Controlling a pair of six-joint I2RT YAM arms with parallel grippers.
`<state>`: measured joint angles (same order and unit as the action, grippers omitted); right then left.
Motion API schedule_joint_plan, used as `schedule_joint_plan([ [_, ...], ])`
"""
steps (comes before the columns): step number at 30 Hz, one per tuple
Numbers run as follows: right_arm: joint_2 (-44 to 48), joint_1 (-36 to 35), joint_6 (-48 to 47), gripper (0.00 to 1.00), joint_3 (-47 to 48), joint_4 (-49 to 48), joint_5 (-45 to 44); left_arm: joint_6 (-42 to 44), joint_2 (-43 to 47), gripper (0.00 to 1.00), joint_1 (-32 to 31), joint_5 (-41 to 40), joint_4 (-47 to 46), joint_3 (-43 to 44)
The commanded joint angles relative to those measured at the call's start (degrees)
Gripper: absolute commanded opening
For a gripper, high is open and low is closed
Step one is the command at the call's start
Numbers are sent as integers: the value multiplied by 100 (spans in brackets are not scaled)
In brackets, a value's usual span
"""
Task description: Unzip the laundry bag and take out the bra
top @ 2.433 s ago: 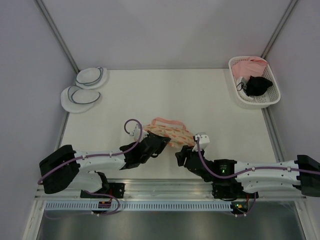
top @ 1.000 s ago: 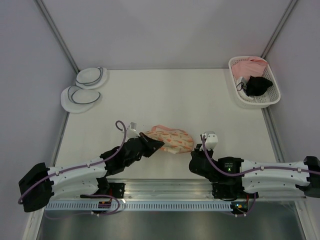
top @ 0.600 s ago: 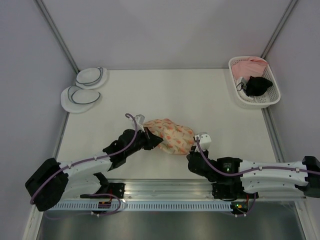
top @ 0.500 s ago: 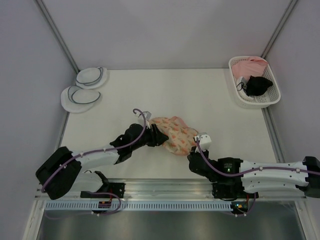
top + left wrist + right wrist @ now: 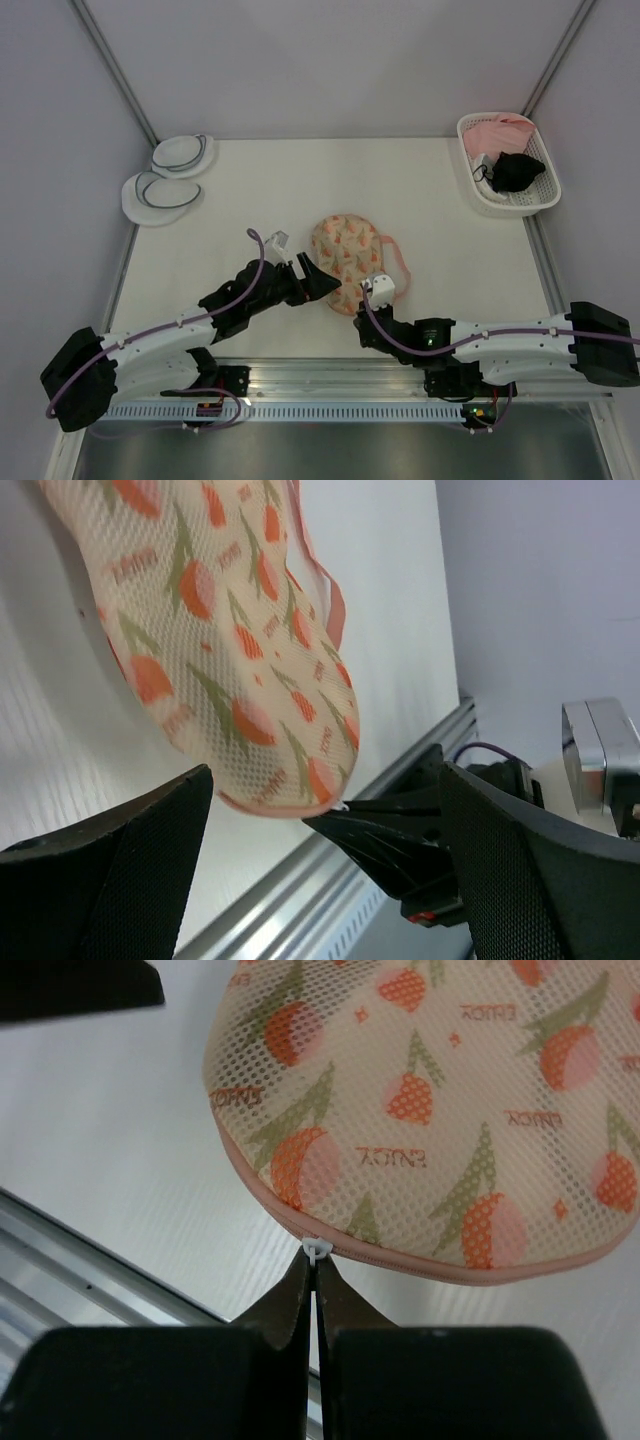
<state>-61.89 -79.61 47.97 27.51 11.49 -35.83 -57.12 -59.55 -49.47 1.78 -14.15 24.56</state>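
The laundry bag [image 5: 346,249] lies on the table as one rounded cream lobe with orange floral print, zip shut, its pink strap [image 5: 396,266] trailing right. My right gripper [image 5: 357,303] is at its near edge, shut on the small white zip pull [image 5: 315,1249] on the pink trim. The bag [image 5: 430,1100] fills the top of the right wrist view. My left gripper [image 5: 322,283] stands open just left of the bag's near edge, with nothing between its fingers [image 5: 100,880]. In the left wrist view the bag [image 5: 220,650] lies just beyond them. The bra is hidden.
Two plain white round pouches [image 5: 170,175] lie at the back left. A white basket [image 5: 535,195] at the back right holds a pink garment [image 5: 500,130], a black one [image 5: 518,170] and a small white piece. The metal rail [image 5: 330,375] runs along the near edge.
My left gripper has let go of the bag and opened wide. The bag has swung round and lies folded as one lobe, slightly farther back. My right gripper shifted left and closed.
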Motion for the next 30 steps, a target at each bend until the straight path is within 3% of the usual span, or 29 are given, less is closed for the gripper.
schedule_joint_plan([
  [1,-165,16,-340,0,-26,-1384,375,-1177,479,96,-238,-152,598,-546],
  [6,-253,7,-525,1,-167,-2228,779,-2091,769,96,-651,-555,528,-1005],
  [16,-491,16,-885,0,-105,-2318,1579,-2593,-21,95,-713,-1030,-298,-716],
  [19,-500,7,-868,1,-140,-2203,1589,-2611,-241,67,-730,-1048,-676,-636],
  [20,-491,7,-859,0,-158,-2177,1588,-2594,-346,34,-730,-1031,-772,-619],
  [22,-456,16,-807,0,-158,-2072,1475,-2593,-434,7,-730,-1031,-835,-601],
  [25,-386,16,-754,0,-36,-1607,1299,-2593,-409,2,-722,-1083,-791,-680],
  [30,-368,16,-140,0,342,491,403,-2111,258,2,-485,-1242,-379,-1004],
])
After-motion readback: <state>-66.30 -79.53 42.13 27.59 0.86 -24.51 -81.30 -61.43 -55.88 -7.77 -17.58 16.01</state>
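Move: Below the open left hand, the near left edge of the laundry bag lies about 7 cm down, some 2 cm back and 3 cm to the right. The bag's middle is roughly 6 cm ahead, 6 cm right and 11 cm below that hand; the zipper pull, already pinched by the right hand, sits 4 cm back, 9 cm right and 7 cm below. From the right hand, the left edge is 6 cm left and 2 cm ahead. Dropping about 7 cm while drawing back 5 cm, the open left hand tips its fingers some 20 degrees further down, then eases forward and slightly right into the bag's left side and shuts, pinching the mesh. Meanwhile the right hand keeps hold of the zipper pull, carries it about 6 cm left and slightly back towards the left hand, turning counter-clockwise, then starts back right by a couple of centimetres. ##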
